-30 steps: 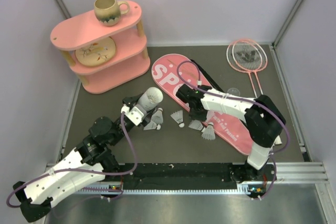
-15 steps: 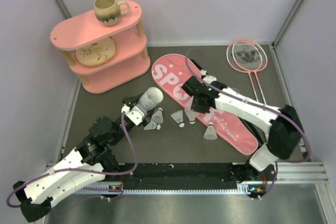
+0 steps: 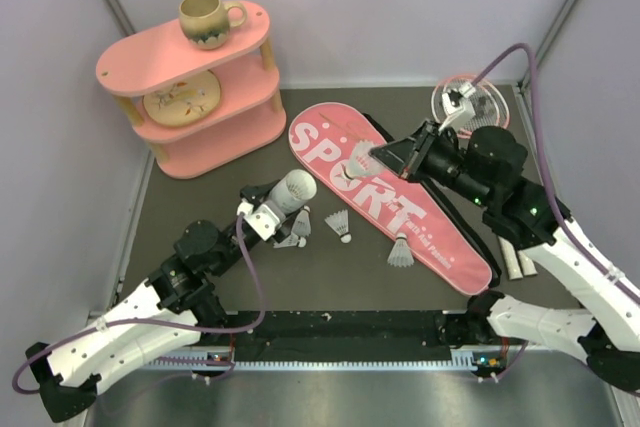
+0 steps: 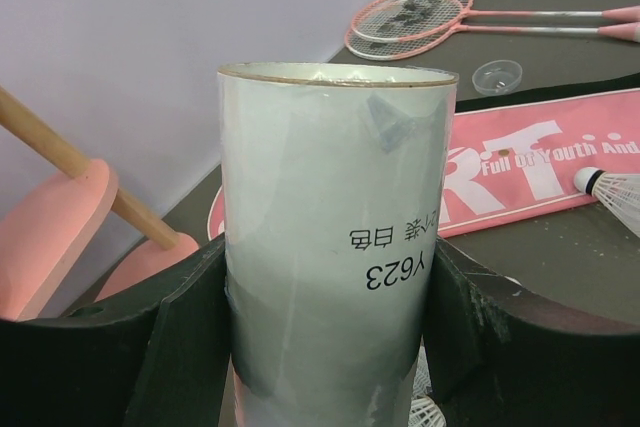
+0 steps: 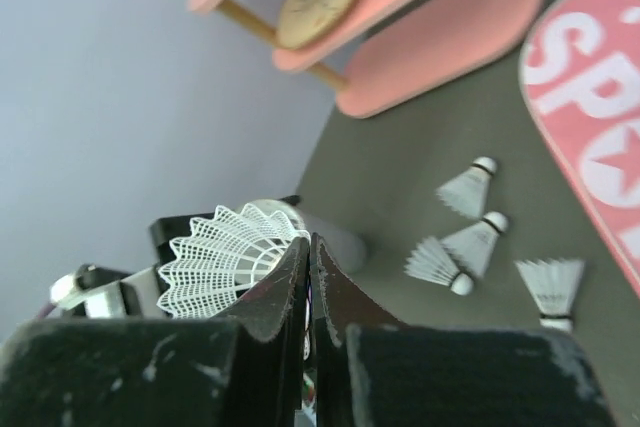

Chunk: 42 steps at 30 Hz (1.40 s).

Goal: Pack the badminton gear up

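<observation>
My left gripper (image 3: 266,213) is shut on the long white tube (image 3: 287,193), holding it tilted with its open mouth (image 4: 338,72) up; black pads (image 4: 180,337) press both sides. My right gripper (image 3: 378,155) hangs above the pink SPORT bag (image 3: 400,209), shut on the skirt of a white shuttlecock (image 5: 225,255). Several more shuttlecocks lie on the mat, one (image 3: 340,226) left of the bag, one (image 3: 400,253) on it, two (image 3: 295,230) beside the tube. The pink rackets (image 3: 478,109) lie at the back right, partly hidden by my right arm.
The pink three-tier shelf (image 3: 240,132) stands at the back left with a brown mug (image 3: 207,19) on top. A small clear lid (image 4: 497,75) lies beside the bag. Grey walls close in the left, back and right sides.
My right gripper has closed on a shuttlecock by the bag and lifted it up. The left gripper and tube have barely shifted.
</observation>
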Each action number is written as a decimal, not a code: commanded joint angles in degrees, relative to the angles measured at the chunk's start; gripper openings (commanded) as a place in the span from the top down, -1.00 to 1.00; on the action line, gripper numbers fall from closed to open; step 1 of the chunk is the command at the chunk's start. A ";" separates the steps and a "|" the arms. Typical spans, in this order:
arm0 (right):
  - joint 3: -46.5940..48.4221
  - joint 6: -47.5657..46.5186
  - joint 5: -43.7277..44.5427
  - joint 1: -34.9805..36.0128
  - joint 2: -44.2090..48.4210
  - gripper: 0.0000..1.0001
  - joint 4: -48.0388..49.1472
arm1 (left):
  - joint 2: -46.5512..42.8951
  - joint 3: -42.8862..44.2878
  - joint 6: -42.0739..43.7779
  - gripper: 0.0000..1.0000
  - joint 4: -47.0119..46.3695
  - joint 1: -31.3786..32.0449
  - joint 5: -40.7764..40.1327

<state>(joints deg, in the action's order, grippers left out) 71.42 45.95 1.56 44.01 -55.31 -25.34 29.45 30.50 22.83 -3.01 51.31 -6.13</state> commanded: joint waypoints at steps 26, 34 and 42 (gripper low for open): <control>3.11 -10.62 -12.90 6.35 -15.62 0.45 8.57 | 0.08 0.70 -0.07 0.56 -3.85 0.19 4.54; 3.02 -12.47 -16.15 6.44 -16.58 0.02 6.18 | 0.43 0.70 0.02 0.56 -4.20 0.11 4.98; 7.67 -11.59 -18.96 7.32 -23.87 -0.04 5.66 | 0.61 0.61 -0.07 0.56 -3.94 0.11 5.87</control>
<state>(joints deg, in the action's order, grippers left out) 74.39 34.96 -15.42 50.19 -76.12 -19.81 30.28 30.50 22.76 -3.05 51.33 -1.72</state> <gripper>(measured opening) 0.516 0.688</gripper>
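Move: The shuttlecock is pinched in my right fingers; the open mouth of the tube my left hand holds lies about 13 cm left, 2 cm back and 9 cm below my right hand, and some 6 cm straight above my left. Below, some 34 cm under my right hand, the lone shuttlecock lies 7 cm left and 5 ahead, the shuttlecock cluster 17 cm left and 6 ahead, and the near shuttlecock 7 cm right and 1 back. I swing my right hand about 10 cm left, nearly level, turning it some 20 degrees counter-clockwise to bring the shuttlecock over the tube mouth. Then I lower it about 8 cm, rolling its left side down slightly and opening my fingers to half to let go of the shuttlecock inside the rim. My left hand keeps its grip on the tube, easing back and right about a centimetre. ##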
